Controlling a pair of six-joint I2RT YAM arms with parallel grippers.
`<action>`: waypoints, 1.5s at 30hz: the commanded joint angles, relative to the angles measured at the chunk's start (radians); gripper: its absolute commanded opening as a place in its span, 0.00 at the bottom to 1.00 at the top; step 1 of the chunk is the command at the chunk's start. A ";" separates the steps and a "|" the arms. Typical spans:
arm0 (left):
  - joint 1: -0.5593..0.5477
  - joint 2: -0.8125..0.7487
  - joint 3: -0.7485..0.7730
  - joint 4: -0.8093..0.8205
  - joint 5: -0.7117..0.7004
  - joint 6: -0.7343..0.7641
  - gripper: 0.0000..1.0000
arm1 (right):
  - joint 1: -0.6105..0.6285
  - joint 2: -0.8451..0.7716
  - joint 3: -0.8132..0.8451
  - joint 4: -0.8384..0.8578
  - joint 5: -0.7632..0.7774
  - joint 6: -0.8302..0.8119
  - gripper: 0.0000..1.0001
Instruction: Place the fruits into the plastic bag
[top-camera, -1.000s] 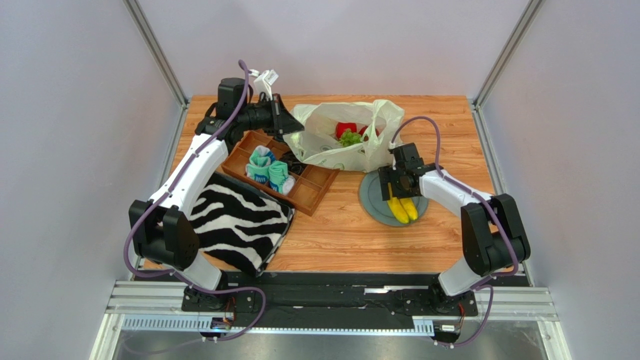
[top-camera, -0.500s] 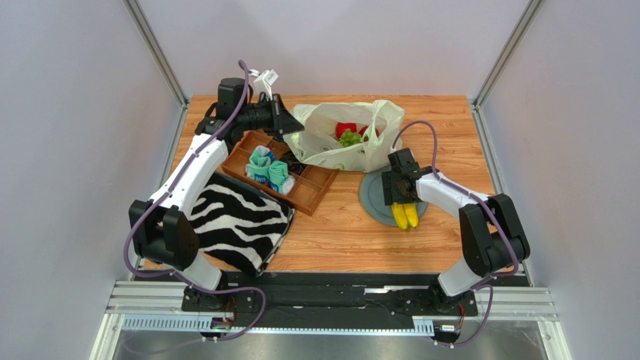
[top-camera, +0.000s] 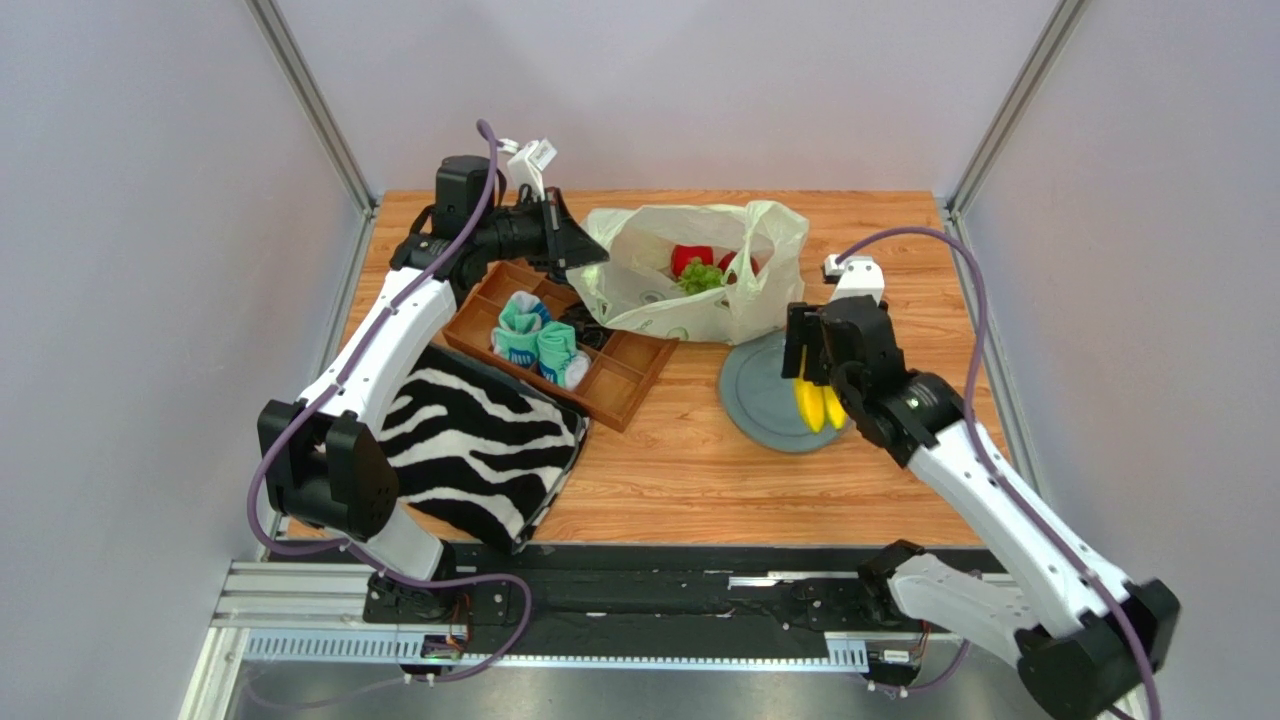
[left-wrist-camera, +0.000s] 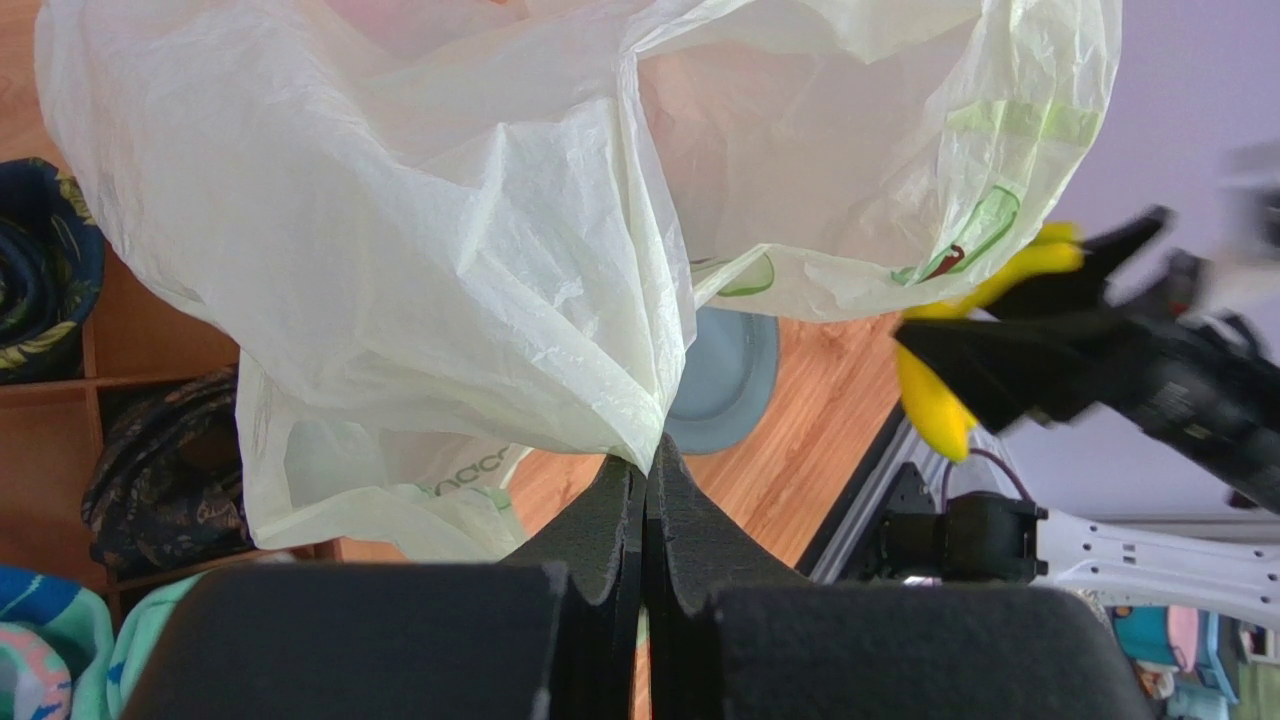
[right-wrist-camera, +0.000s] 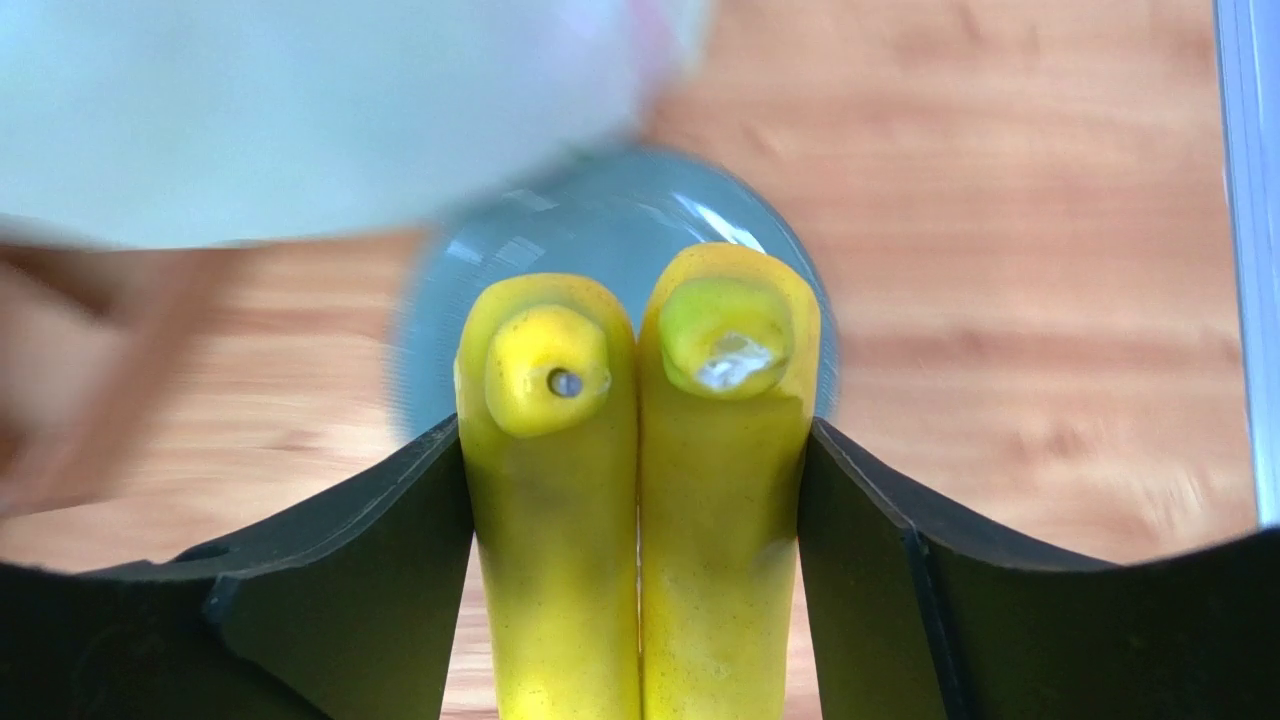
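Observation:
The plastic bag (top-camera: 661, 285) stands open at the back of the table, with red fruits (top-camera: 691, 258) and green grapes (top-camera: 700, 278) inside. My left gripper (top-camera: 583, 252) is shut on the bag's left edge and holds it up; in the left wrist view the jaws (left-wrist-camera: 649, 453) pinch the crinkled bag (left-wrist-camera: 451, 225). My right gripper (top-camera: 816, 375) is shut on two yellow bananas (top-camera: 821, 408), lifted high above the grey plate (top-camera: 759, 402). In the right wrist view the bananas (right-wrist-camera: 639, 510) fill the gap between both fingers (right-wrist-camera: 376, 555), tips pointing down at the plate (right-wrist-camera: 601, 240).
A brown wooden tray (top-camera: 631, 378) with teal-and-white socks (top-camera: 538, 342) sits left of the plate, below the bag. A zebra-striped cloth (top-camera: 473, 443) lies at the front left. The right arm rises over the table's right side.
The right gripper closed on the bananas and lifted them off the plate, the arm rising and swinging up. The left gripper and the bag have not moved.

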 joint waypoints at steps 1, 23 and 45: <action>0.005 -0.037 -0.007 0.051 0.020 -0.008 0.00 | 0.199 -0.124 0.110 0.141 0.072 -0.008 0.26; 0.005 -0.089 -0.007 0.032 0.006 0.007 0.00 | 0.322 0.557 0.732 0.116 -0.208 -0.080 0.25; 0.005 -0.067 -0.023 0.054 0.014 -0.010 0.00 | 0.230 0.548 0.635 0.162 -0.457 0.012 0.24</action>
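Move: The right hand holds the two bananas above the plate, whose middle is about 17 cm below, 2 cm back and 1 cm left. The open bag's middle lies roughly 18 cm ahead, 17 cm left and 10 cm lower; the wooden tray is some 39 cm left, 9 cm ahead and 17 cm lower. From the left hand, pinching the bag's rim, the bag's middle is about 6 cm ahead, 13 cm right and 18 cm below. Right hand keeps both bananas, arcing some 25 cm left towards the bag, up then down, forward then back. ##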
